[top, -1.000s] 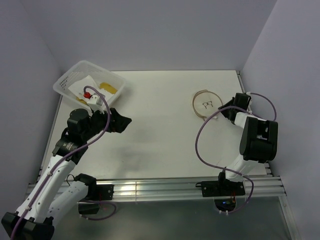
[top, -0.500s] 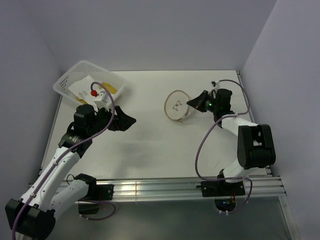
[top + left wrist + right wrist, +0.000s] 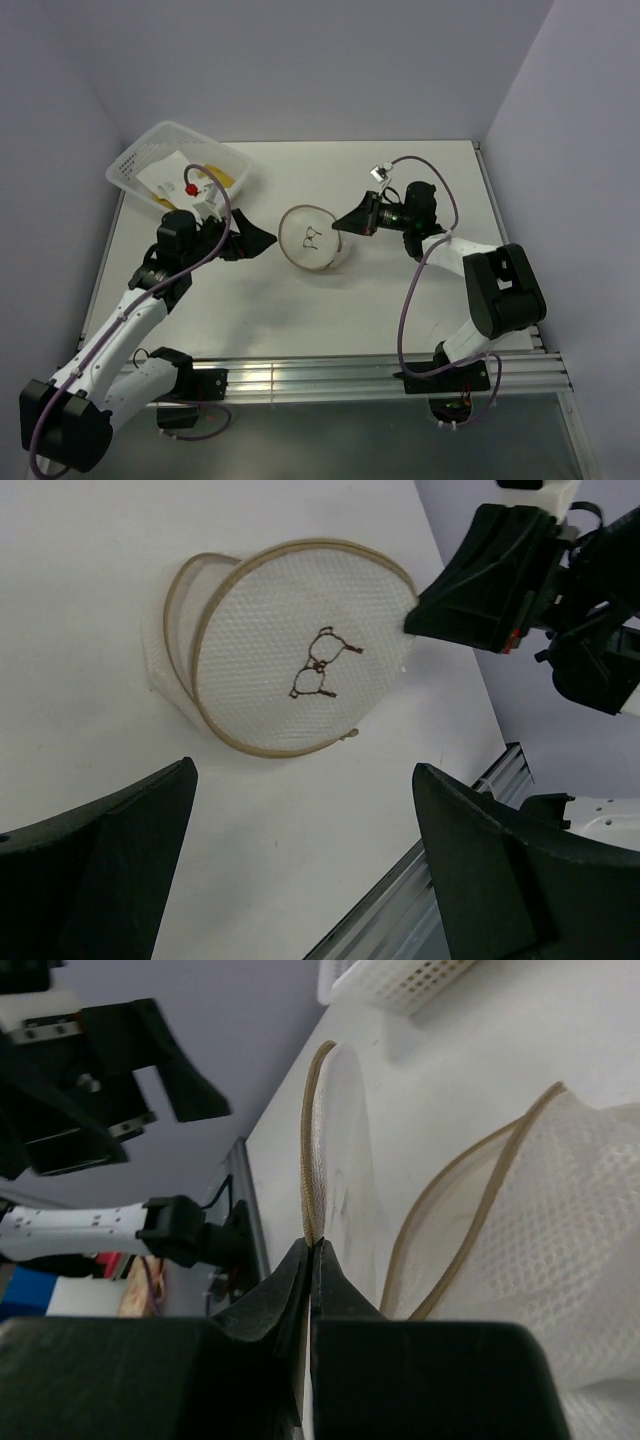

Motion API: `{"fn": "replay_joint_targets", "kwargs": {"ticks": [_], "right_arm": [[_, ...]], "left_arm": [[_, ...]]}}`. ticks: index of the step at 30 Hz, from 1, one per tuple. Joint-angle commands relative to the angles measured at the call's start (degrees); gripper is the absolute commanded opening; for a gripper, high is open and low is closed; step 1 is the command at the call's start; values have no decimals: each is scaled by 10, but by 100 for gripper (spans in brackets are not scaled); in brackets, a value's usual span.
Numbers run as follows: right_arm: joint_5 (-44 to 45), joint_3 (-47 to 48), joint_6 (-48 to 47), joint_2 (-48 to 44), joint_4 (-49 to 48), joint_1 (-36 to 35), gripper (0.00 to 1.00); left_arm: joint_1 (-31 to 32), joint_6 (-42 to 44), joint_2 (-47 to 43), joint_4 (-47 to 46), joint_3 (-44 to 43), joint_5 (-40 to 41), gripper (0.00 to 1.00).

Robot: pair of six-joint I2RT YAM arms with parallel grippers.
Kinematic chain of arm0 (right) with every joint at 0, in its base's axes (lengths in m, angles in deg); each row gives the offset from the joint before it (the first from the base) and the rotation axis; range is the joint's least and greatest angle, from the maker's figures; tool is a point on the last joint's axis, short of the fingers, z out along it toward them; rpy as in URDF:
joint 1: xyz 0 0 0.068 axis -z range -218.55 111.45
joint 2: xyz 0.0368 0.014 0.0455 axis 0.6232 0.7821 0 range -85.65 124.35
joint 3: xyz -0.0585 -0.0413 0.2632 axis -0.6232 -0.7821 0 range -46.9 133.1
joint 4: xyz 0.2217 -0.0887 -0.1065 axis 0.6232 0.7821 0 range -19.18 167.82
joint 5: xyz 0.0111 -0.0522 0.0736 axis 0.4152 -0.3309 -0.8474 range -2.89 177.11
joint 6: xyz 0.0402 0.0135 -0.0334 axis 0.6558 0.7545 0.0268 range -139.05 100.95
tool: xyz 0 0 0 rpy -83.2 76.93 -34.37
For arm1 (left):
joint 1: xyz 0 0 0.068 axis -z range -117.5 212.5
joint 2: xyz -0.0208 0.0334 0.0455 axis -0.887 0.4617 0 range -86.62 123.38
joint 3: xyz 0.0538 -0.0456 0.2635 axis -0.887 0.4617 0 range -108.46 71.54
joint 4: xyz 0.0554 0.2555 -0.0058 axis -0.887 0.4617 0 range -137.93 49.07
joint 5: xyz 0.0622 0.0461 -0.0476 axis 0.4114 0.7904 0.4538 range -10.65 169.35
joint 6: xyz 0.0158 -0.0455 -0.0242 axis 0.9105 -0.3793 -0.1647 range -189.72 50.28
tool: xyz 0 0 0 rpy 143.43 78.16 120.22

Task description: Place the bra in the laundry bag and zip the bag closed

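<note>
The laundry bag [image 3: 312,238], a round white mesh pouch with a tan hoop rim, sits near the table's middle. Its flap lid [image 3: 300,660], marked with small dark spectacles, stands tilted up, facing my left gripper. My right gripper [image 3: 340,225] is shut on the lid's tan rim [image 3: 312,1140], its tips [image 3: 312,1245] pinching the edge. The bag's body [image 3: 560,1220] lies behind the lid. My left gripper [image 3: 262,240] hangs open just left of the bag, nothing between its fingers [image 3: 120,850]. Yellow and white fabric [image 3: 222,178] lies in the basket; I cannot tell whether it is the bra.
A white perforated plastic basket [image 3: 135,160] stands at the table's back left corner, tilted against the wall. The aluminium rail [image 3: 330,375] runs along the near edge. Purple cables loop from both arms.
My right gripper has shut on the lid's rim and dragged the bag leftward from the right side to the table's middle. My left gripper has edged right toward it.
</note>
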Motion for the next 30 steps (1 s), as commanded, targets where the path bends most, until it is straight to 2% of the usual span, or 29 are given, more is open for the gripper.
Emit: {"fn": "replay_joint_targets", "kwargs": {"ticks": [1,6,13,16,18,19,22,23,24,25,26,27,28,29,30], "right_arm": [[-51,-4,49,8,-110,-11,0],[-70,-6,103,7,-172,-16,0],[-86,-15,181,23,-259,-20,0],[-96,-14,232,37,-319,-19,0],[-101,-16,257,42,-365,-19,0],[-104,-16,270,47,-373,-19,0],[-102,-16,276,49,-375,-20,0],[-102,-15,276,50,-374,-19,0],[-99,-16,276,51,-374,-20,0],[-98,-15,277,54,-374,-19,0],[-92,-11,278,57,-372,-18,0],[-86,-10,280,60,-365,-17,5],[-81,-4,279,63,-358,-14,18],[-70,0,276,64,-350,-14,47],[-63,3,269,63,-315,-14,59]], "left_arm": [[-1,-39,27,-69,28,5,96],[0,-87,57,-225,92,-8,93],[30,-96,99,-423,161,-2,92],[51,-89,130,-463,160,-7,91],[56,-98,143,-486,160,-9,84],[57,-106,151,-501,162,-8,80],[60,-117,147,-526,156,-5,49],[62,-114,143,-508,149,-1,25],[63,-108,135,-495,146,5,13],[64,-105,113,-483,147,26,3],[64,-102,100,-470,151,39,0],[64,-97,86,-435,153,53,0],[64,-93,53,-411,152,88,0],[64,-88,36,-387,150,107,0],[64,-81,17,-335,148,127,0]]}}
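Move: The left hand, wide open, has the laundry bag's middle about 14 cm to its right, 3 cm ahead and 7 cm below, with the near rim closer, some 5 cm to the right. The right hand already pinches the far rim, so the bag's middle is roughly 8 cm left of it, 2 cm back and 3 cm lower. The white basket sits some 28 cm ahead and 27 cm left of the left hand, 15 cm below; the yellow cloth in it is 29 cm ahead and 16 cm left, 16 cm down. The left hand dips nearly 7 cm with fingers open, swings about 5 cm right as it comes back up, its left side rolling down some 15 degrees, and shuts its fingers on the bag's near rim, still rising. Meanwhile the right hand keeps the opposite rim pinched and lifts it about 4 cm while drawing back 3 cm and slightly left, turning a little counter-clockwise, then begins to spread its fingers at the very end. ##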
